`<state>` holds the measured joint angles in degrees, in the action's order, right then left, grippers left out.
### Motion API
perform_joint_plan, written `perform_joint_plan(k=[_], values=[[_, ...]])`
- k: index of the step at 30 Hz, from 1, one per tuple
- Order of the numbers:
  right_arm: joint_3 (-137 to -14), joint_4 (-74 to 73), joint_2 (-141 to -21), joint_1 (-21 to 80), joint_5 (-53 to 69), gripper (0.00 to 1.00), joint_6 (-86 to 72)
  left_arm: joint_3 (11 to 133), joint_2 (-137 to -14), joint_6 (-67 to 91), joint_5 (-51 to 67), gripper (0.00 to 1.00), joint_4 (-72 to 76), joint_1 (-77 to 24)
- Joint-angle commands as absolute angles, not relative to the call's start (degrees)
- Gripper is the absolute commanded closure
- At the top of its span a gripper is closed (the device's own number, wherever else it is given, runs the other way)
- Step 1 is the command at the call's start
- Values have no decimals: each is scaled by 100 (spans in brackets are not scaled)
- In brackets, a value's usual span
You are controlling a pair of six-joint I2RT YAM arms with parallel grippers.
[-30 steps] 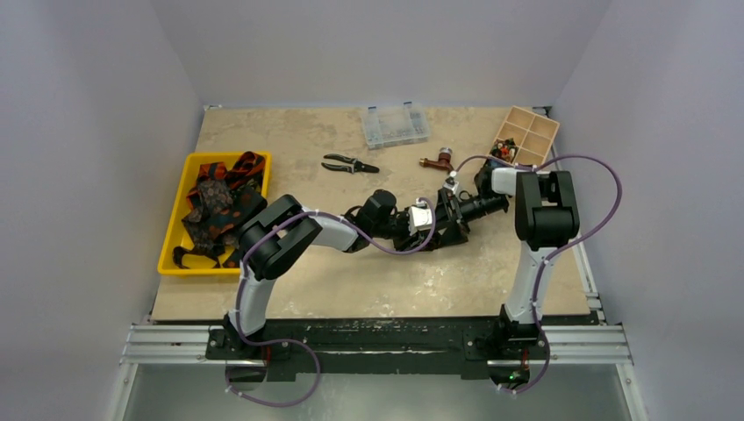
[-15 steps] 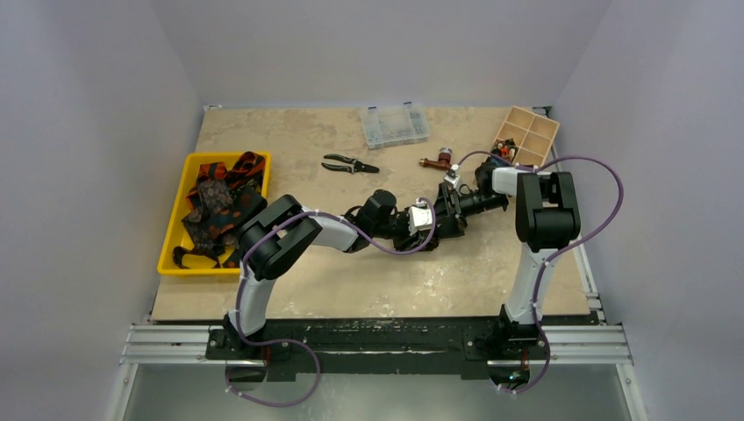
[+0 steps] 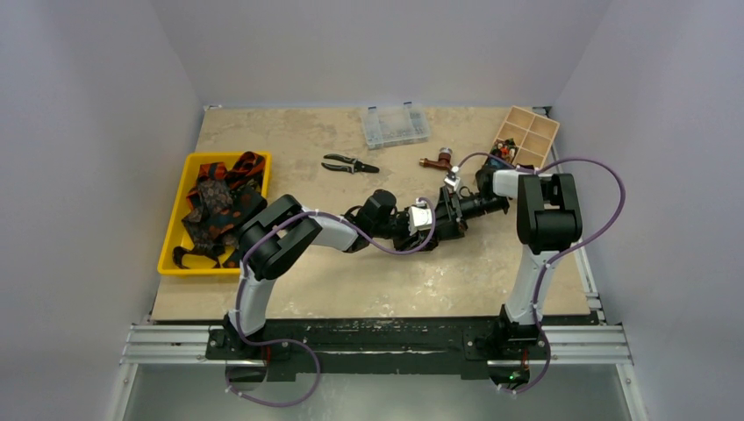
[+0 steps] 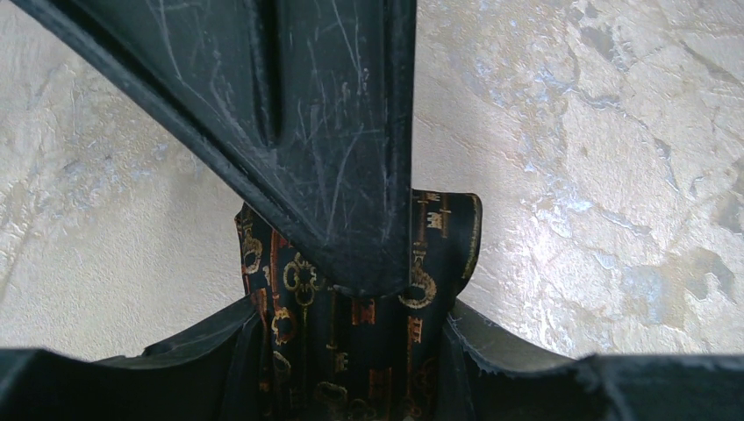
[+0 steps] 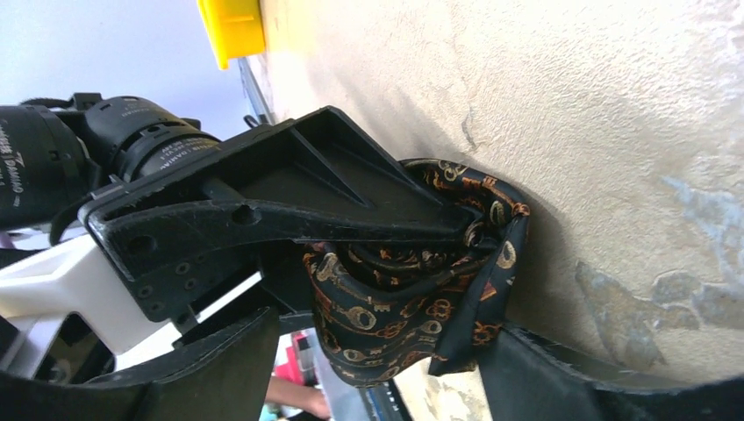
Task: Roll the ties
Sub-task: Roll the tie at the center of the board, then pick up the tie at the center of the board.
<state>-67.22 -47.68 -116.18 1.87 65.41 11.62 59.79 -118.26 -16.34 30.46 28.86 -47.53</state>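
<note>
A rolled tie [image 4: 443, 228], black with gold and orange key shapes, sits between my left gripper's [image 4: 351, 360] fingers, which are shut on it. Both grippers meet mid-table: the left gripper [image 3: 434, 225] comes from the left and the right gripper [image 3: 449, 210] from the right. In the right wrist view the tie [image 5: 395, 298] hangs as a bundle from the left gripper's black finger [image 5: 289, 193]. My right gripper [image 5: 386, 355] stands open around it, one finger near a loose flap and the other apart. More ties [image 3: 215, 206] lie heaped in the yellow tray [image 3: 167, 263].
Black-handled pliers [image 3: 349, 164] lie behind the grippers. A clear compartment box [image 3: 395, 125] sits at the back, a wooden divided box [image 3: 526, 136] at the back right, and a small brown object [image 3: 436, 160] lies near it.
The right gripper has shifted slightly toward the far side. Its jaws have narrowed a little around the tie. The left arm holds still.
</note>
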Motion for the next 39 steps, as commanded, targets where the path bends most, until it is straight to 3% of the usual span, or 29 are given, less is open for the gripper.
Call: perform_joint_plan(k=[1, 8, 10, 12, 13, 20, 22, 24, 25, 39], values=[[-6638, -4613, -11356, 222, 6471, 27, 1120, 5702, -12127, -1804, 2674, 99, 1619, -4650], [-6642, -4344, -11417, 232, 6162, 53, 941, 5730, -12138, -1762, 2696, 95, 1621, -4651], [-6660, -4281, -11446, 240, 6101, 69, 907, 5735, -12137, -1746, 2717, 90, 1626, -4652], [-6678, -4250, -11443, 238, 6024, 94, 901, 5704, -12096, -1741, 2785, 79, 1685, -4655], [-6693, -4245, -11436, 237, 5978, 100, 908, 5655, -12057, -1729, 2820, 73, 1790, -4651], [-6634, -4316, -11283, 244, 5863, 100, 1050, 5318, -11736, -1588, 3259, 31, 2828, -4511], [-6611, -4389, -11248, 242, 5867, 100, 1158, 5190, -11608, -1570, 3300, 27, 3228, -4495], [-6576, -4416, -11181, 244, 5863, 100, 1213, 5038, -11485, -1552, 3370, 8, 3576, -4483], [-6562, -4432, -11146, 244, 5874, 100, 1237, 4964, -11426, -1521, 3359, 4, 3840, -4482], [-6287, -4414, -10714, 434, 6090, 100, 1352, 5538, -11773, -1650, 3308, 0, 3585, -4656]])
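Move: The tie roll sits between the left hand's half-open fingers, its middle about 1 cm to the right of that hand's point and level with it. From the right hand, whose open fingers already straddle its near side, the roll is roughly 2 cm left, 1 cm back and 3 cm below. A pipe fitting lies some 17 cm straight ahead of the right hand; the shears are about 16 cm ahead and 21 cm left. The right fingers pinch the near side of the tie roll, sinking about 1 cm as they close right up, and keep that hold while easing back 1.5 cm or so. Once they are shut, the left hand lets go: its fingers spread wide as it backs off some 3 cm to the left, then it starts in again towards the roll by about 1 cm. ##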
